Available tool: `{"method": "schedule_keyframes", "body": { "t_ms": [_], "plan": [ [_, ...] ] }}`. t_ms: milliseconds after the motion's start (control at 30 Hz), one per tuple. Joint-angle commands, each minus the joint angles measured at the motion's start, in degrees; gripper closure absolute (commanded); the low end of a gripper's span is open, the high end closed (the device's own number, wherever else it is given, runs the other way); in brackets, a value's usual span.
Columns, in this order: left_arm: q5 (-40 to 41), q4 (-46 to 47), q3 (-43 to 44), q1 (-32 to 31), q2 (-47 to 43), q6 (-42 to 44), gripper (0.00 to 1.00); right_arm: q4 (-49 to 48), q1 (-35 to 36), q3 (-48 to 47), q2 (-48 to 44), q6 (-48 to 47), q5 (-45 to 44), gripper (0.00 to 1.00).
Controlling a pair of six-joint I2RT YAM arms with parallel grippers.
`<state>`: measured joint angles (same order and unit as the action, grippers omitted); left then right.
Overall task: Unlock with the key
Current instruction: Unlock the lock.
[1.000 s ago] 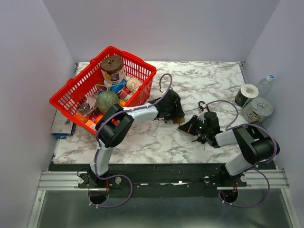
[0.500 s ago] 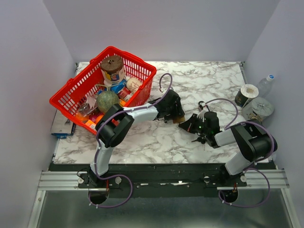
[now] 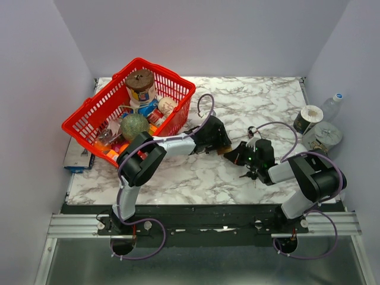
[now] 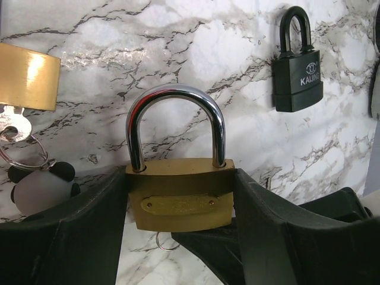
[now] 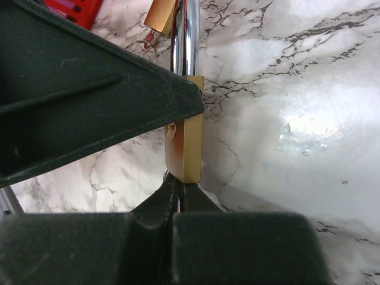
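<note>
A brass padlock (image 4: 181, 202) with a chrome shackle (image 4: 176, 98) stands upright, and my left gripper (image 4: 181, 208) is shut on its body from both sides. My right gripper (image 5: 180, 185) is shut, its tips pressed against the padlock's (image 5: 189, 142) underside. A thin sliver of the key shows between them. A small key ring (image 4: 164, 240) hangs below the lock. In the top view the two grippers meet at mid-table, left gripper (image 3: 218, 144) and right gripper (image 3: 235, 155). The keyhole is hidden.
On the marble lie a black padlock (image 4: 298, 83) ahead to the right and a second brass padlock (image 4: 27, 74) with keys and a panda charm (image 4: 41, 189) to the left. A red basket (image 3: 80, 124) of items stands back left. A tape roll (image 3: 309, 117), a bottle (image 3: 331, 105) and a tin (image 3: 323, 135) stand at the right edge.
My right gripper has edged slightly forward. Both grips look the same.
</note>
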<state>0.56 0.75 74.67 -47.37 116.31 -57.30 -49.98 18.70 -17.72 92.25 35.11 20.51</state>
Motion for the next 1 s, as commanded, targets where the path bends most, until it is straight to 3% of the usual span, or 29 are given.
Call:
{"method": "schedule_keyframes", "body": {
  "t_ms": [0, 400, 533, 967],
  "plan": [
    [-8.6, -4.2, -4.4, -4.5, -4.1, 0.7, 1.0, -15.3, -1.7, -2.1, -2.5, -4.6, -5.9, 0.99],
    [-13.2, 6.6, -7.6, -4.4, -11.0, 4.2, 1.0, -26.0, -9.5, -1.1, -8.2, 6.6, 19.9, 0.99],
    [-15.0, 9.0, -8.1, -4.1, -14.3, 5.8, 1.0, -30.2, -11.2, -0.7, -9.8, 9.4, 24.4, 0.99],
    [-20.5, 14.7, -13.8, -4.1, -21.5, 9.3, 1.0, -30.4, -13.1, -1.7, -17.0, 13.4, 32.8, 0.99]
  ]
}}
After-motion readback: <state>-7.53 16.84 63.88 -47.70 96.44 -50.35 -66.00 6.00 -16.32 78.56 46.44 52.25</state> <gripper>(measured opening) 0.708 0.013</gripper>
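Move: The large brass padlock is already gripped by its body in the left hand, right at the hand point, and lies about 3 cm ahead and 4 cm left of the right hand, whose shut fingers keep the key at its underside. On the table, some 4 cm below the left hand, the small brass padlock lies about 4 cm ahead and 5 cm left of it, the bear keyring 1 cm ahead and 7 cm left, the black padlock 7 cm ahead and 12 cm right. The large brass padlock and the key at its underside are carried upward together, some 15 cm by the left hand and 13 cm by the right, away from the table and easing back about 3 cm at the end. Both wrists swing up by roughly 30 degrees, so the fingers level out, left ones pointing more rightward, right ones more leftward; both grips are kept. ##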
